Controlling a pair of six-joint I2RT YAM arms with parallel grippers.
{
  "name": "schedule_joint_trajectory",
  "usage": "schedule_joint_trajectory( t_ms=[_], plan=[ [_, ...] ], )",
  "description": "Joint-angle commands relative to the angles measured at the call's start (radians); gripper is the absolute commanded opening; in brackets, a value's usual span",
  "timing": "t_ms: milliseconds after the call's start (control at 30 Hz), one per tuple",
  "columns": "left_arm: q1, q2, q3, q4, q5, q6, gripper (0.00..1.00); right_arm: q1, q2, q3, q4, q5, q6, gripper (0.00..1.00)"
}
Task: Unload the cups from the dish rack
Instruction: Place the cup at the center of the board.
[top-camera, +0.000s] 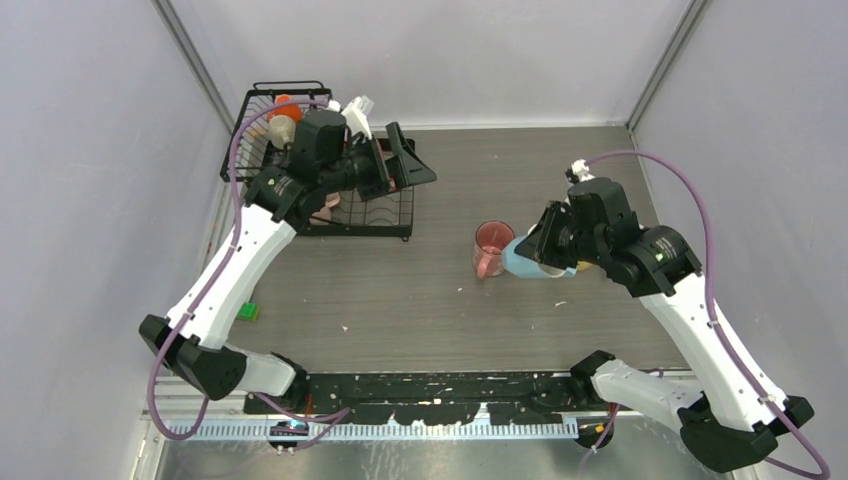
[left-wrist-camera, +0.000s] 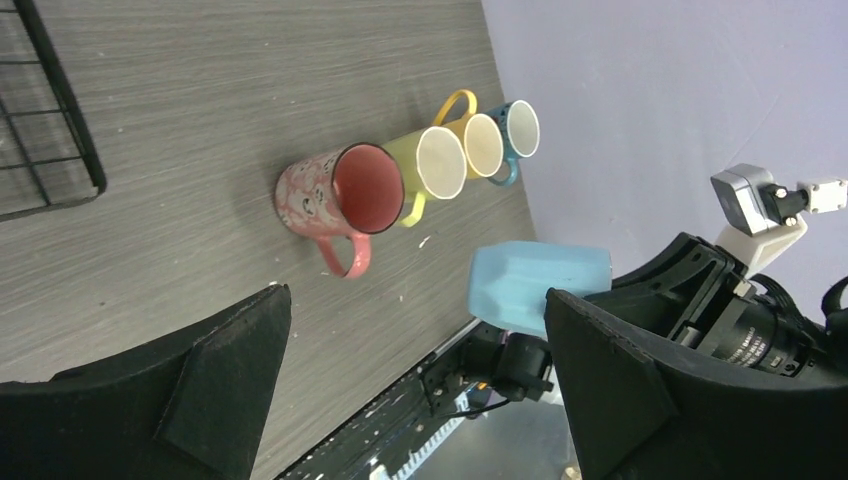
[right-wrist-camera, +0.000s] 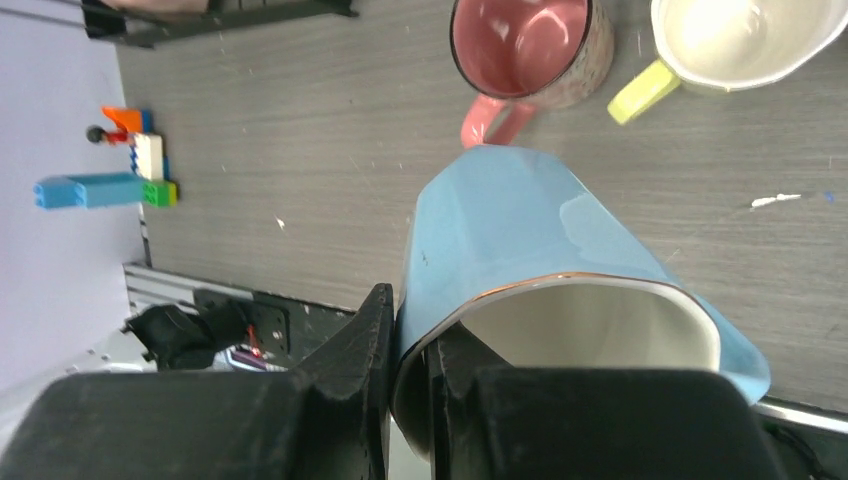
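Note:
The black wire dish rack (top-camera: 262, 95) stands at the far left of the table, with an orange cup (top-camera: 288, 104) and a beige cup (top-camera: 280, 128) in its basket. My left gripper (top-camera: 412, 160) hangs open and empty beside the rack's right edge. My right gripper (right-wrist-camera: 410, 340) is shut on the rim of a light blue cup (right-wrist-camera: 520, 230), one finger inside and one outside, holding it tilted high above the table. On the table stand a pink cup (left-wrist-camera: 335, 195), a pale yellow cup (left-wrist-camera: 425, 165), a darker yellow cup (left-wrist-camera: 478, 140) and a teal cup (left-wrist-camera: 520, 130) in a row.
Grey walls close in the table on three sides. A small green block (top-camera: 247, 312) lies near the left edge, and toy bricks (right-wrist-camera: 110, 185) lie against the left wall. The black base rail (top-camera: 430, 385) runs along the near edge.

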Motion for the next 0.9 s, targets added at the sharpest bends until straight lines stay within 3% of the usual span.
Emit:
schedule_joint_trajectory(
  t_ms=[0,233,867],
  plan=[
    [-0.004,-0.071,-0.037,-0.026,-0.025,0.064,1.00,0.061,-0.042,-0.026,-0.009,0.014,0.007,0.01],
    [-0.006,-0.122,-0.062,-0.053,-0.036,0.092,1.00,0.185,0.016,-0.126,0.042,0.142,0.044,0.01],
    [-0.006,-0.157,-0.101,-0.052,-0.046,0.092,1.00,0.214,0.267,-0.300,0.271,0.199,0.056,0.01]
  ],
)
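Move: The right hand holds the blue cup by its rim. The bare board where it is headed lies about 23 cm below and 4 cm left, about level front to back. The pink mug stands 9 cm ahead, 5 cm left of the hand; the green mug 9 cm ahead, 6 cm right; the yellow mug 9 cm ahead, 14 cm right. From the left hand the spot is some 11 cm back, 17 cm right and 31 cm down. Still pinching the blue cup's rim, the right hand sinks about 15 cm towards the bare board just nearer than the pink mug, easing some 3 cm left; it first draws back about 3 cm, then returns forward. The fingers tip some 20 degrees more steeply down. The left hand, wide open over the rack, drifts about 4 cm back and left. ##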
